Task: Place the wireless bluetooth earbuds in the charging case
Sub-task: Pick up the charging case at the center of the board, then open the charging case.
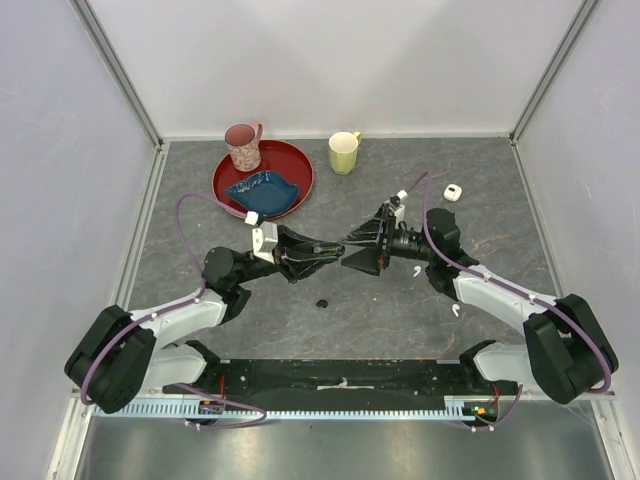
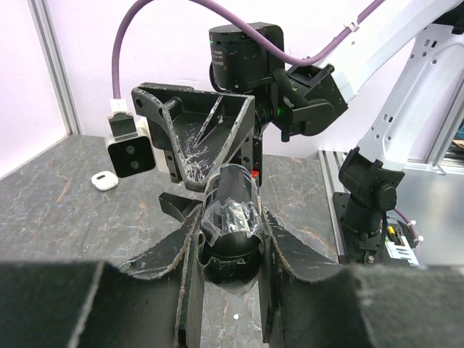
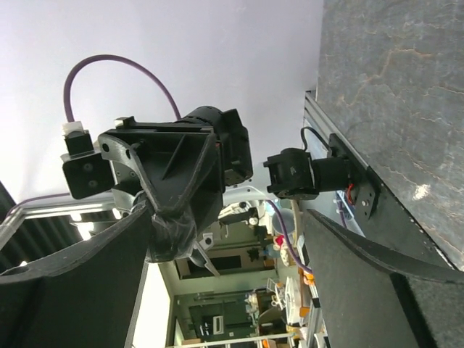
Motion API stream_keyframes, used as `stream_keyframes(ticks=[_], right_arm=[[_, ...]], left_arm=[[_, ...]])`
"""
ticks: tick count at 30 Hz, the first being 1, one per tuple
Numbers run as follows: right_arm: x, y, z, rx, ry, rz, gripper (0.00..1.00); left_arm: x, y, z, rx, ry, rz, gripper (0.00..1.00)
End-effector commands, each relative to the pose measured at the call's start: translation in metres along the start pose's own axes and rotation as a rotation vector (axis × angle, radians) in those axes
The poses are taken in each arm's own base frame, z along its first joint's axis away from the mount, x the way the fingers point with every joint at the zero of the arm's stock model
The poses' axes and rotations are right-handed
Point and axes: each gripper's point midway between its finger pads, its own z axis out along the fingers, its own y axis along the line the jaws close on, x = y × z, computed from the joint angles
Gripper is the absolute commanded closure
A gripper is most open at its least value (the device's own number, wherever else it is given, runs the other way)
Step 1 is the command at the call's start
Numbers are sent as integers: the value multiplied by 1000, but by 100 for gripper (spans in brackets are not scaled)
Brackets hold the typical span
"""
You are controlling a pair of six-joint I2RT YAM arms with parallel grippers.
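The white charging case (image 1: 453, 192) lies at the back right of the table, beyond the right arm; it also shows in the left wrist view (image 2: 105, 180). Two white earbuds lie on the table by the right arm, one (image 1: 417, 271) beside the wrist and one (image 1: 457, 311) nearer the base. My left gripper (image 1: 330, 250) (image 2: 232, 217) is closed round a black rounded object wrapped in clear film (image 2: 230, 235). My right gripper (image 1: 358, 249) (image 3: 225, 290) faces it tip to tip, wide open and empty. Neither gripper touches the case or an earbud.
A red tray (image 1: 300, 160) at the back holds a pink mug (image 1: 243, 147) and a blue dish (image 1: 262, 188). A pale yellow mug (image 1: 344, 153) stands to its right. A small black item (image 1: 322, 303) lies on the table below the grippers.
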Motion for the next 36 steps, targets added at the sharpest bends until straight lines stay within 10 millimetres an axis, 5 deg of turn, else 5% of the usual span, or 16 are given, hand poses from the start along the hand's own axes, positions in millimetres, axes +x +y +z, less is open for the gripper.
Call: stream_keyframes(ticks=[1, 12, 28, 36], right_arm=[[7, 30, -6, -123, 5, -52, 8], [9, 51, -9, -192, -16, -76, 15], [22, 51, 6, -190, 47, -59, 44], [22, 50, 8, -194, 50, -50, 50]], left_arm=[[-12, 5, 4, 6, -26, 61, 98], [-11, 6, 4, -4, -34, 46, 98], [-7, 9, 6, -2, -43, 26, 98], [-5, 7, 5, 7, -35, 17, 98]])
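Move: The black charging case is held in the left fingers, its middle about 2 cm right of the left hand point. From the open right hand, the case lies some 4 cm left, 3 cm back and 4 cm higher, nearer the upper finger. On the table roughly 24 cm below the right hand lie a black earbud, about 5 cm back and 6 cm left, and a white earbud, about 2 cm ahead and 15 cm right. Raise the open right gripper about 3 cm, tipping its fingertips slightly upward, until the case is centred between its fingers. Then ease it back and left, some 2 cm, while closing to about half open around the free end of the case. Keep the left gripper's hold on the case and let it sink about 1 cm. ##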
